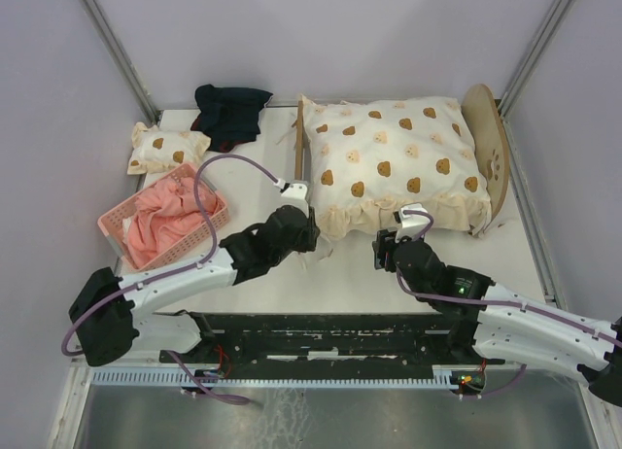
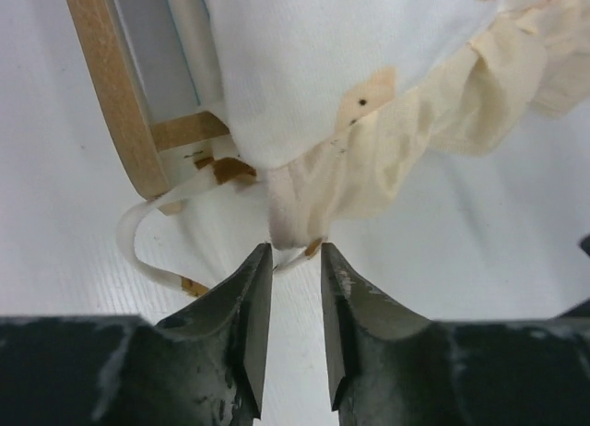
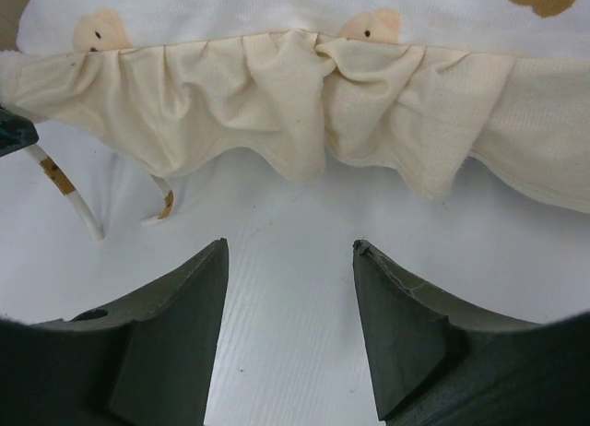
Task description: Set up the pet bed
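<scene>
The pet bed (image 1: 489,148) stands at the back right, its arched plywood headboard with the paw print on the right and its low footboard (image 1: 299,150) on the left. A cream bear-print quilt (image 1: 394,157) with a ruffled edge covers it and hides the mattress. My left gripper (image 1: 313,216) sits at the quilt's near-left corner. In the left wrist view the gripper (image 2: 296,251) stands narrowly open, the bunched quilt corner (image 2: 295,205) just past its tips and nothing between them. My right gripper (image 3: 290,246) is open and empty over bare table, short of the ruffle (image 3: 277,103).
A pink basket (image 1: 112,225) holding pink cloth (image 1: 160,225) stands at the left. Behind it lie a small bear-print pillow (image 1: 165,148) and a dark cloth (image 1: 231,114). Thin quilt ties (image 2: 138,251) trail on the table by the bed's wooden frame (image 2: 111,85).
</scene>
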You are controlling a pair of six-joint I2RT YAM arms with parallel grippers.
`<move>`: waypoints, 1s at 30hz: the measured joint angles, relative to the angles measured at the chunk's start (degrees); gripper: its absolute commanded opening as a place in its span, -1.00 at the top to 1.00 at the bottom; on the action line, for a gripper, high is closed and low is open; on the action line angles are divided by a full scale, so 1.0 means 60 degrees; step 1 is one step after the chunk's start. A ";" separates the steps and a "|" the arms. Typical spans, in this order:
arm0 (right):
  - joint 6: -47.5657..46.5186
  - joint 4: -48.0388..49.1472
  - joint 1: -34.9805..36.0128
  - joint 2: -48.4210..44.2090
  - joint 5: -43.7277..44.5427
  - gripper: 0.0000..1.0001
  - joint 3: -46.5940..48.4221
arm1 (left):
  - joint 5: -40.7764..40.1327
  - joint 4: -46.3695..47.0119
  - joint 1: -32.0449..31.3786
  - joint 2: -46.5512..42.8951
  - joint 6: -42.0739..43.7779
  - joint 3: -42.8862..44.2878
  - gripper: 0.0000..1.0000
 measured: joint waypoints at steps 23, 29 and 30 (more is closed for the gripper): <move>-0.1581 0.2058 -0.0040 0.3002 -0.0845 -0.33 0.0798 | 0.2095 0.1439 0.0718 -0.0991 0.1406 -0.1362 -0.01; -0.1435 0.2073 -0.0055 0.2350 -0.0827 -0.34 0.0750 | 0.2426 0.2441 0.0718 -0.0066 0.2047 -0.1413 0.02; -0.1421 0.2076 -0.0055 0.2208 -0.0816 -0.34 0.0747 | 0.2484 0.2583 0.0718 -0.0018 0.2113 -0.1413 0.04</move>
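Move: The ruffle's near left corner hangs close beyond the left fingertips, about 3 cm ahead of that hand, 3 cm to its right and 4 cm below. The bed's left end board has its near foot some 6 cm ahead of the left hand, 3 cm to its left and 7 cm down. From the right hand the same corner is roughly 13 cm to the left, 5 cm ahead and 5 cm lower; the ruffle's middle stretch lies straight ahead, about 7 cm out and 5 cm below. The ruffle's near left corner is approached from both sides. The left hand rises about 5 cm, backing off slightly, then sinks some 7 cm towards it, turning about 15 degrees clockwise while its fingers open to half. The right hand, fingers still wide, slides 5 cm left and a little forward along the ruffle's hem, dipping about 2 cm and coming up again. ##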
